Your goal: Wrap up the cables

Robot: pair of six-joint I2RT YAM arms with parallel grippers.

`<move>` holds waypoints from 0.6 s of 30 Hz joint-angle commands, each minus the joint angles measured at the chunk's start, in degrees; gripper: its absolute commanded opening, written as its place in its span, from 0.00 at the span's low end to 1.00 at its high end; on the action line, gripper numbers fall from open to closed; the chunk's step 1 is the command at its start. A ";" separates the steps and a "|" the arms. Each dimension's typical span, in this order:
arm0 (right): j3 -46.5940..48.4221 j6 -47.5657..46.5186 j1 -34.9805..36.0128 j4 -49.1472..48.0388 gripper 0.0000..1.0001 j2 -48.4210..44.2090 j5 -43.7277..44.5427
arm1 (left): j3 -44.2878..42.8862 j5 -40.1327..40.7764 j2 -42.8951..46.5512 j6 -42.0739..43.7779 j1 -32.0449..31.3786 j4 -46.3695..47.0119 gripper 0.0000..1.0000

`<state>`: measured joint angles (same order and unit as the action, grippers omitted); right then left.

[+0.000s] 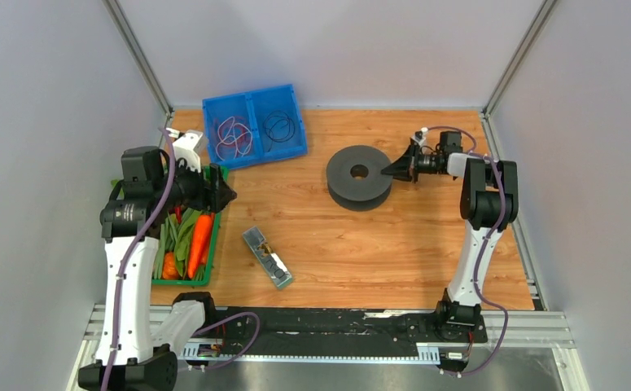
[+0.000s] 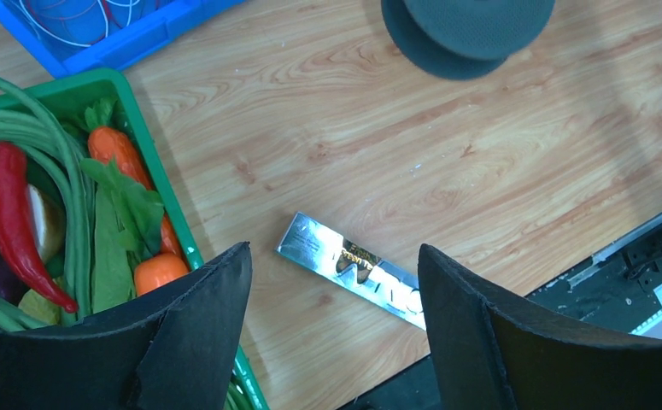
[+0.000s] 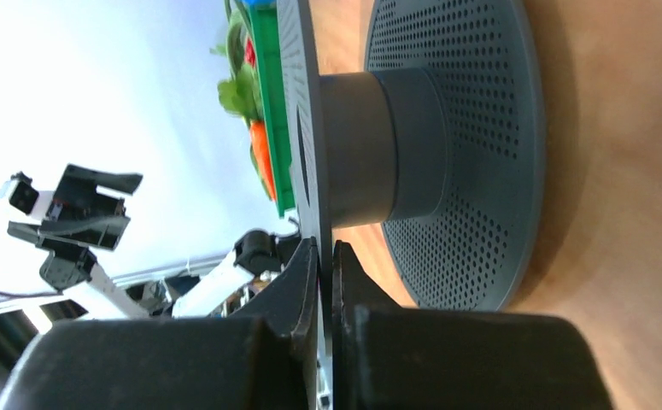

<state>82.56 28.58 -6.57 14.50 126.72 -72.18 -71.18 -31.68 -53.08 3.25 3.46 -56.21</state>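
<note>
The cable (image 1: 279,126), a thin black wire, lies coiled in the right compartment of the blue bin (image 1: 252,99). A dark grey spool (image 1: 359,175) lies flat on the table's middle. My right gripper (image 1: 394,169) reaches it from the right, and its jaws are shut on the thin rim of the spool's upper flange (image 3: 303,128), as the right wrist view shows around the gripper (image 3: 325,254). My left gripper (image 1: 227,194) hovers open over the right edge of the green tray (image 1: 214,236). Nothing sits between the jaws of the left gripper (image 2: 334,254).
Red and white wires (image 1: 234,134) fill the bin's left compartment. The green tray (image 2: 143,137) holds carrots, a red chilli and green beans. A silver packet (image 1: 267,257) lies on the wood near the front, to the right of my left gripper (image 2: 353,269).
</note>
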 commanded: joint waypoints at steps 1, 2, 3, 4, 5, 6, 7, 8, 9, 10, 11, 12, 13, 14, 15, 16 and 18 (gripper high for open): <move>-10.11 -4.05 3.75 -0.70 0.00 -5.59 1.00 | 1.65 -1.28 1.13 -1.40 0.23 3.29 0.79; -12.23 -4.84 4.54 -0.70 0.00 -6.65 0.99 | 2.18 -1.28 1.22 -1.66 0.23 3.82 0.79; -14.43 -5.72 5.24 -0.70 0.00 -7.44 0.90 | 2.79 -1.19 1.40 -2.19 0.23 4.34 0.78; -16.80 -6.86 6.03 -0.70 0.00 -8.41 0.82 | 3.41 -1.28 1.40 -2.71 0.23 4.70 0.78; -17.69 -7.65 6.30 -0.70 0.00 -8.85 0.82 | 3.76 -1.54 1.31 -2.81 0.23 4.88 0.78; -19.01 -8.79 8.22 -0.44 0.00 -9.46 0.73 | 4.03 -1.45 1.40 -2.89 0.23 4.96 0.78; -19.45 -10.11 9.11 0.52 0.00 -9.73 0.81 | 4.20 -1.54 1.23 -2.89 0.14 5.05 0.78; -19.72 -11.69 9.90 1.66 0.00 -9.82 0.73 | 4.29 -1.63 1.14 -2.89 0.23 5.05 0.78; -19.81 -13.36 10.78 3.24 0.00 -9.91 0.55 | 4.47 -1.63 0.88 -2.89 0.23 4.97 0.78; -19.81 -14.59 11.57 4.64 0.00 -10.08 0.46 | 4.38 -1.45 0.61 -2.89 0.23 4.88 0.78; -19.98 -16.08 12.27 6.05 0.00 -10.26 0.29 | 4.21 -1.37 0.26 -2.89 0.14 4.79 0.78; -20.16 -17.23 12.80 7.63 0.00 -10.52 0.20 | 4.12 -1.19 0.08 -2.89 0.14 4.62 0.78; -20.42 -18.11 13.33 8.60 0.00 -10.96 0.20 | 4.03 -0.67 -0.18 -2.89 0.14 4.61 0.78; -20.77 -18.73 13.68 9.40 0.04 -11.57 0.64 | 3.94 -0.14 -0.44 -2.89 0.14 4.70 0.78; -21.21 -18.65 13.69 9.40 0.14 -12.27 1.34 | 3.68 0.47 -0.71 -2.89 0.23 4.61 0.78; -21.48 -18.65 13.69 9.49 0.38 -12.80 2.21 | 3.42 1.00 -1.14 -2.89 0.23 4.79 0.78; -21.13 -19.17 13.69 11.06 0.78 -14.03 4.67 | 2.28 2.50 -2.29 -4.30 0.14 4.96 0.78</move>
<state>62.26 14.28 6.92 20.80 116.36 -75.07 -66.70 -31.11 -53.89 0.80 3.46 -53.60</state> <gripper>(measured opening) 0.448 0.784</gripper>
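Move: My right hand already has the near-right flange edge of the grey spool pinched; the spool's middle is about 9 cm to its left, level fore and aft, some 3 cm lower. The open table middle I'm taking it to lies around 14 cm back and 17 cm left. The small clear box is some 25 cm back and 38 cm left, 7 cm down. From my left hand the spool is roughly 18 cm ahead, 41 cm right, 23 cm below. With my right fingers still shut on the spool's upper flange, I drag it back towards the arms and leftwards to the table's middle, about 14 cm back and 8 cm left, quick at first and then easing, swinging my wrist some 20 degrees counter-clockwise. At the end I open these fingers about halfway, letting go of the flange between them; my left hand, open and empty, sinks a couple of centimetres. ##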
